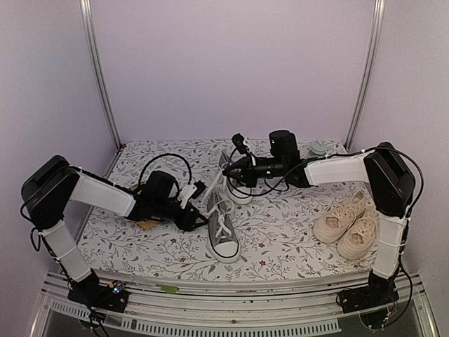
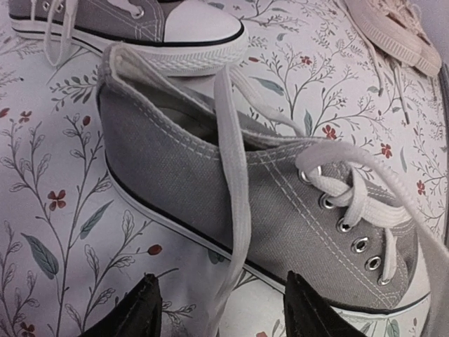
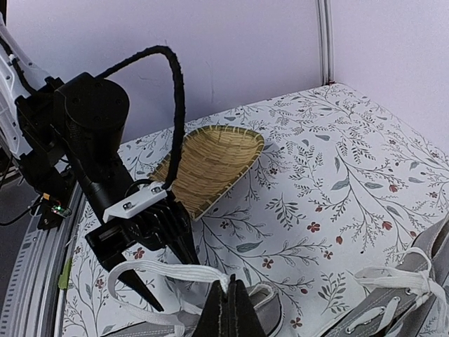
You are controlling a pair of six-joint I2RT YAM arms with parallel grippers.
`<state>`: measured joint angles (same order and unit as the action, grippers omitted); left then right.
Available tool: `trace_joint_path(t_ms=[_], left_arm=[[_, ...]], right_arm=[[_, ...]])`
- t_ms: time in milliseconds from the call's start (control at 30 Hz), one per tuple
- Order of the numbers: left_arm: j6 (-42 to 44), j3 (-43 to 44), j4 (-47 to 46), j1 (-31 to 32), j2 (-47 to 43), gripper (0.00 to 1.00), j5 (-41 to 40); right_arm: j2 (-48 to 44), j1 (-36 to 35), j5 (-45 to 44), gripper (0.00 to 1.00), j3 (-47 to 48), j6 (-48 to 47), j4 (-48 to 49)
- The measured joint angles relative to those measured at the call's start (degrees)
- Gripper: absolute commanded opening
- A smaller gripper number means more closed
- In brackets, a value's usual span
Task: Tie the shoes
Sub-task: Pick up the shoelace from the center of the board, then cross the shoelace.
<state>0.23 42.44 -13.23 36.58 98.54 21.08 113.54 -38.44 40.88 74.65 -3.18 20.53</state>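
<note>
Two grey shoes lie mid-table: the near one (image 1: 223, 235) (image 2: 266, 203) and the far one (image 1: 238, 189) (image 2: 140, 21). The cream pair (image 1: 347, 223) sits at the right. My right gripper (image 1: 226, 170) (image 3: 231, 289) is shut on a white lace (image 3: 168, 270) of the near grey shoe (image 3: 263, 312) and holds it up high above the table. My left gripper (image 1: 197, 214) (image 2: 228, 309) (image 3: 163, 265) is open beside that shoe. The lace (image 2: 235, 175) hangs loose between its fingers, which do not pinch it.
A woven basket (image 3: 210, 165) lies on the floral cloth behind the left gripper, partly under the left arm. A small grey object (image 1: 319, 149) stands at the back right. Purple walls close in the back and both sides.
</note>
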Motion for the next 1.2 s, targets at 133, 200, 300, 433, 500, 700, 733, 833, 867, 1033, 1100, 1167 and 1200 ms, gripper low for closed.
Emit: trace_joint_path(t_ms=[133,200,300,433,500,700,733,833,867,1033,1100,1167,1200], left_arm=[[1.42,0.72,-0.07,0.31,2.43,0.4,-1.07],[2.14,1.38,0.11,0.55,4.33,0.23,-1.95],[3.37,1.68,0.42,0.98,5.51,0.0,-3.06],[4.11,1.64,0.22,1.57,5.18,0.0,-4.28],[4.31,1.16,-0.72,2.12,3.93,0.0,-5.6],[7.37,0.02,-4.85,5.9,-3.87,0.0,-10.19],[8.09,-0.11,-5.7,6.54,-5.07,0.0,-10.56],[9.92,-0.96,-8.0,7.69,-8.07,0.0,-11.32],[10.62,-1.31,-8.52,7.82,-8.79,0.0,-11.34],[13.68,-1.97,-9.68,8.07,-9.73,0.0,-11.52],[14.71,-2.01,-9.92,8.17,-9.73,0.0,-11.5],[15.72,-2.05,-10.12,8.26,-9.73,0.0,-11.52],[16.09,-2.08,-10.14,8.31,-9.73,0.0,-11.52]], right_arm=[[0.13,0.0,-0.02,0.0,0.02,0.5,-0.11],[0.17,0.04,-0.04,0.0,0.02,0.66,-0.35],[0.17,0.2,-0.13,0.0,0.02,0.83,-0.63],[0.42,0.26,-0.42,0.0,0.28,1.62,-1.03],[1.03,0.26,-0.46,0.0,1.16,2.58,-1.18],[2.73,0.35,-0.5,0.0,4.59,7.98,-2.89],[2.86,0.39,-0.5,0.0,5.05,8.68,-3.19],[3.34,0.76,-0.48,0.0,7.1,11.56,-4.94],[3.58,0.92,-0.44,0.0,7.72,12.41,-5.51],[5.66,1.51,0.85,0.0,10.1,15.87,-7.76],[7.5,1.64,2.14,0.0,11.65,17.18,-9.01],[9.46,1.66,3.5,0.0,13.4,18.18,-10.47],[10.6,1.66,4.26,0.0,14.67,18.73,-11.58]])
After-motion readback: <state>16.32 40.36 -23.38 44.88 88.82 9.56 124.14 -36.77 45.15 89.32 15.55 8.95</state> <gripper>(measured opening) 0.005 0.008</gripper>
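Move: Between the left hand's open fingers hangs the loose shoelace, its graspable part about 3 cm below the hand. The near grey shoe is some 6 cm to that hand's right and 2 cm back; the far grey shoe lies roughly 16 cm ahead and 9 cm right, both slightly lower. From the right hand, which already holds another stretch of lace, the loose one is about 5 cm back, 7 cm left and 17 cm down. Sinking about 3 cm beside the near grey shoe, the left hand shuts its fingers on the hanging lace, then lifts it some 11 cm and a little right, fingers swinging up and forward about 30 degrees. The right hand keeps its pinch, eases about 3 cm forward, rolling some 25 degrees, and finally dips about 3 cm. ##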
